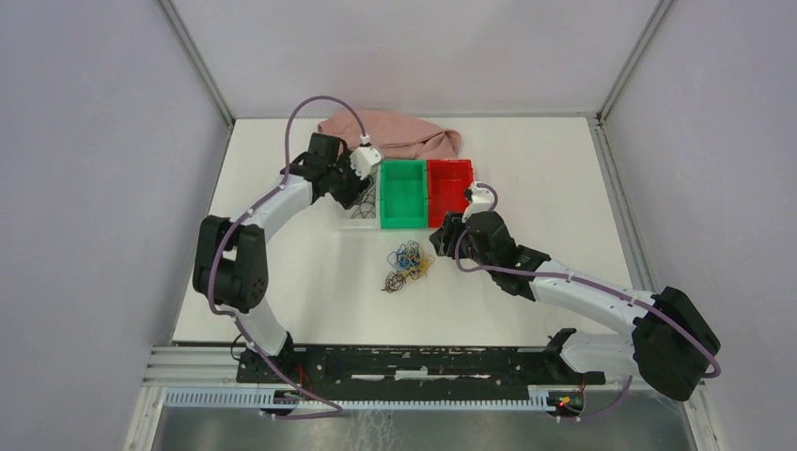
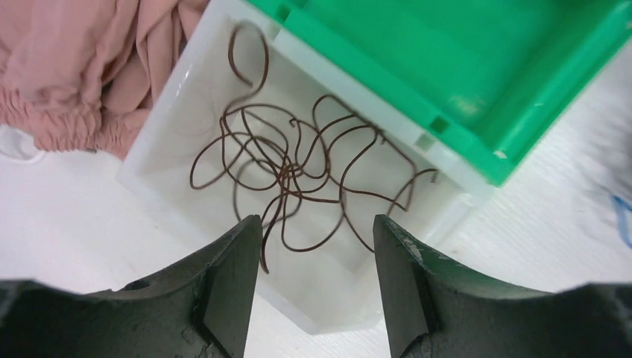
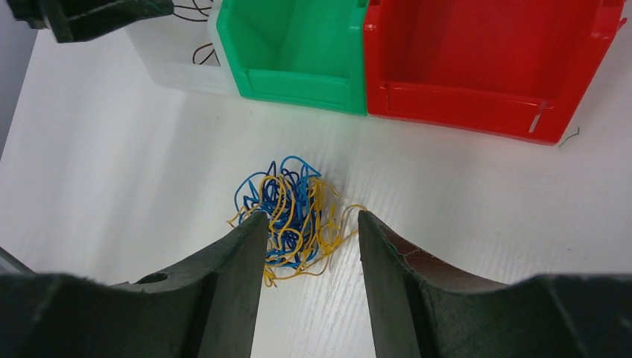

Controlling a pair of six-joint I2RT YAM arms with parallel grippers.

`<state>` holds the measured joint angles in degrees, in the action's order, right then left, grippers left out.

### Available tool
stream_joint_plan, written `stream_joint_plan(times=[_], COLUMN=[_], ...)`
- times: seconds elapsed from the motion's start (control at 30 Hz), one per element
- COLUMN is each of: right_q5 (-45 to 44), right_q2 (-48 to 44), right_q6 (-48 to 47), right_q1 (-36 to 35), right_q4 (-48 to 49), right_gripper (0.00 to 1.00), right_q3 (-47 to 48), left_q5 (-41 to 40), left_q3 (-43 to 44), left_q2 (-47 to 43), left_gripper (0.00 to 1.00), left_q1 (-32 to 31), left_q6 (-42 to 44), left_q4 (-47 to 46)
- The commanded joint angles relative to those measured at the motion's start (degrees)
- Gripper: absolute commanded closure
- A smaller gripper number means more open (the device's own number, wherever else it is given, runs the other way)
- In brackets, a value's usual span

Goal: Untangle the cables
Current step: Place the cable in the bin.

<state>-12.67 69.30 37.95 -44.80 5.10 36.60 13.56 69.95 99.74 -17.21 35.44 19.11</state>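
A tangled bundle of blue and yellow-orange cables [image 3: 292, 201] lies on the white table [image 1: 310, 272], and the top view shows a few dark strands at the edge of the bundle [image 1: 406, 266]. My right gripper [image 3: 307, 218] hovers open just above and beside it, holding nothing. Several loose dark brown cables [image 2: 287, 168] lie curled in a white bin [image 2: 168, 127]. My left gripper [image 2: 317, 224] stands open over that bin, with nothing between its fingers. In the top view the left gripper [image 1: 357, 194] is at the bin and the right gripper [image 1: 445, 235] is right of the bundle.
A green bin [image 1: 404, 193] and a red bin [image 1: 449, 183] stand side by side right of the white bin [image 1: 360, 218]; neither holds any cables that I can see. A pink cloth [image 1: 399, 132] lies behind them. Grey walls enclose the table on three sides.
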Motion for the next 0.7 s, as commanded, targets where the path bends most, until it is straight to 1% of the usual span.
stream_joint_plan(times=[0.0, 0.1, 0.2, 0.37, 0.43, 0.57, 0.67], right_q5=[-0.08, 0.02, -0.03, -0.34, -0.37, -0.43, -0.3], right_q2=[-0.47, -0.39, -0.48, -0.52, -0.54, -0.41, 0.23], right_q6=[0.74, 0.85, 0.85, 0.72, 0.63, 0.5, 0.34], right_q1=[0.41, 0.41, 0.41, 0.41, 0.41, 0.41, 0.43], right_q4=[2.11, 2.19, 2.15, 1.89, 1.72, 1.67, 2.1], right_gripper=[0.46, 0.46, 0.46, 0.46, 0.46, 0.46, 0.46], right_q3=[0.06, 0.01, -0.24, -0.3, -0.26, -0.36, -0.39], left_q5=[11.36, 12.95, 11.29, 10.49, 8.37, 1.01, -0.7], left_q3=[6.37, 8.42, 9.37, 12.92, 13.94, 12.44, 10.62], left_q2=[-4.56, -4.17, -3.28, 1.5, 3.64, 5.98, 6.12], left_gripper=[0.36, 0.37, 0.44, 0.47, 0.53, 0.66, 0.72], left_q1=[-0.01, -0.01, -0.02, 0.03, -0.1, 0.05, 0.27], left_q6=[-0.58, -0.97, -3.27, -5.14, -4.02, 1.17, 2.82], left_q4=[10.08, 11.13, 7.21, 3.83, 3.59, 1.73, 1.27])
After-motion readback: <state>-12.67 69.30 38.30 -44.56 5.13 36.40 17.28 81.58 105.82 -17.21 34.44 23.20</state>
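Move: The brown cable, already let go inside the white bin, is centred about 5 cm ahead of my left hand, 3 cm to its right and some 7 cm below. The green bin's middle is roughly 5 cm ahead and 13 cm right. The blue-and-yellow tangle lies about 12 cm back and 13 cm right; the pink cloth some 20 cm ahead and 9 cm right. From my right hand, the brown cable is about 14 cm ahead, 16 cm left and 12 cm down. With nothing held, I keep my left hand lifting off the released cable, rising about 5 cm while it drifts some 3 cm to the right. Then I swing it forward roughly 4 cm and sink again by about 3 cm over the white bin, narrowing the open fingers to around half their gap and staying above the cable. ##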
